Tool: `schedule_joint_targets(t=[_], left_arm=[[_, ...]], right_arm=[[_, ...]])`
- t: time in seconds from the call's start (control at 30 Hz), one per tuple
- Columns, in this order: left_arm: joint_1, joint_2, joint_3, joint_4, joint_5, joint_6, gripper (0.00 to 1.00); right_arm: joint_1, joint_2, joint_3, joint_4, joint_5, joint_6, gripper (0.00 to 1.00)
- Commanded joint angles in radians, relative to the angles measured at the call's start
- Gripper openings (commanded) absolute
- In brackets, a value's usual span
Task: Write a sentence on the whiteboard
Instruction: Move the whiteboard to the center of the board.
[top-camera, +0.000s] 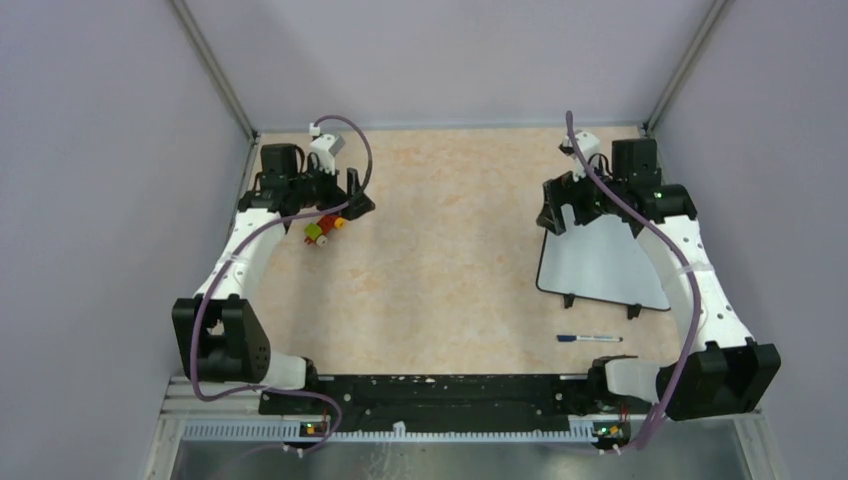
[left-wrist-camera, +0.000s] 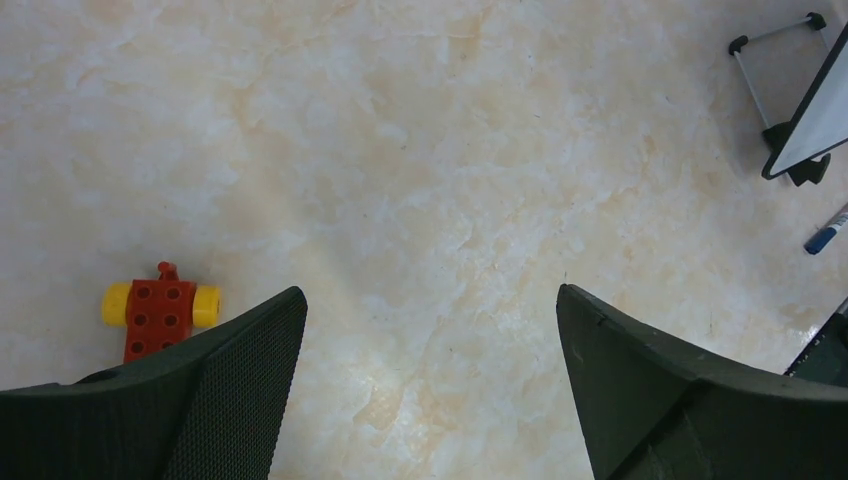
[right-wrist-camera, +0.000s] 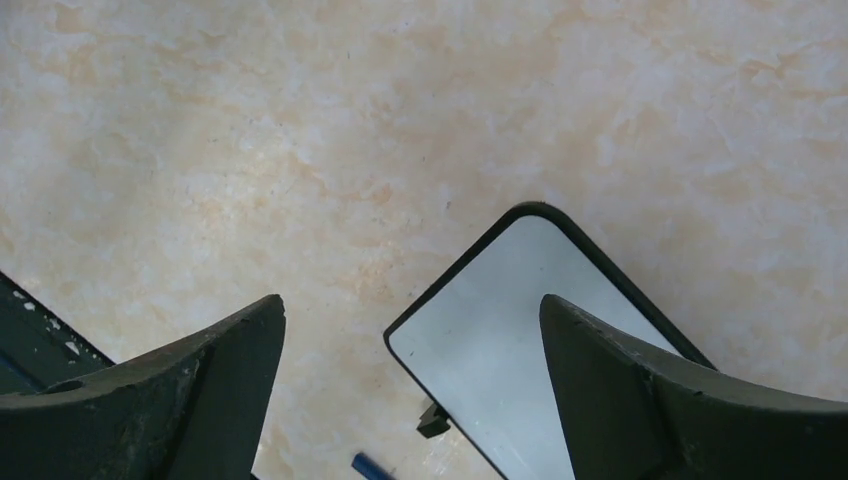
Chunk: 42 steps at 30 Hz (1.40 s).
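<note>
The whiteboard (top-camera: 600, 265) lies on the right of the table, white with a thin black frame and small black feet. Its face looks blank, and the sentence is not in view. The board's corner (right-wrist-camera: 500, 340) shows below my right gripper (right-wrist-camera: 412, 300), which hangs open and empty above the board's far left end (top-camera: 565, 205). A blue-capped marker (top-camera: 590, 339) lies on the table near the board's front edge; only its tip (right-wrist-camera: 370, 466) shows in the right wrist view. My left gripper (left-wrist-camera: 430, 295) is open over bare table at the far left (top-camera: 340, 198). The board's edge (left-wrist-camera: 815, 110) shows at upper right.
A small toy of red, yellow and green bricks (top-camera: 322, 230) lies just in front of the left gripper, and it appears beside the left finger (left-wrist-camera: 160, 310). Pale lavender walls close in the table on three sides. The black base rail (top-camera: 440, 390) runs along the near edge.
</note>
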Motion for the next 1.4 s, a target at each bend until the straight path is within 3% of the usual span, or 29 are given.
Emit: schedule_joint_targets(t=[0.0,0.17,0.5,0.8,1.1,1.27,1.37], left_arm=[[-0.026,-0.074,-0.014,0.06,-0.074,0.001,0.99],[-0.026,-0.12,-0.063,0.135,-0.119,-0.045,0.99],[-0.027,-0.122,-0.067,0.15,-0.12,-0.074,0.99],[-0.027,-0.115,-0.077,0.168,-0.139,-0.089,0.99],[-0.027,-0.107,-0.077,0.176,-0.144,-0.099,0.99],[-0.028,-0.108,-0.087,0.175,-0.136,-0.092,0.99],[-0.027,-0.109,-0.087,0.174,-0.135,-0.091,0.99]], right_arm=[[0.015,-0.074,-0.01,-0.132,0.059,-0.031,0.93],[0.018,-0.141,-0.116,-0.235,0.186,-0.085,0.88],[0.026,-0.174,-0.342,-0.197,0.412,-0.147,0.59],[0.091,-0.162,-0.468,-0.103,0.474,-0.234,0.48],[0.14,-0.09,-0.527,0.0,0.482,-0.278,0.45],[0.142,-0.104,-0.52,-0.027,0.451,-0.314,0.41],[0.14,-0.137,-0.519,-0.083,0.524,-0.33,0.4]])
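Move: The whiteboard's middle lies roughly 18 cm to the right of the right hand and 3 cm back, some 20 cm below. Its left stand foot is about 13 cm back and 8 cm right; the marker is about 21 cm back and 12 cm right, both some 22 cm below. From the left hand, the whiteboard is around 53 cm right, 9 cm back and 17 cm lower. The right hand sinks some 17 cm, back and right towards the whiteboard's near edge, tilting, fingers half closing. ##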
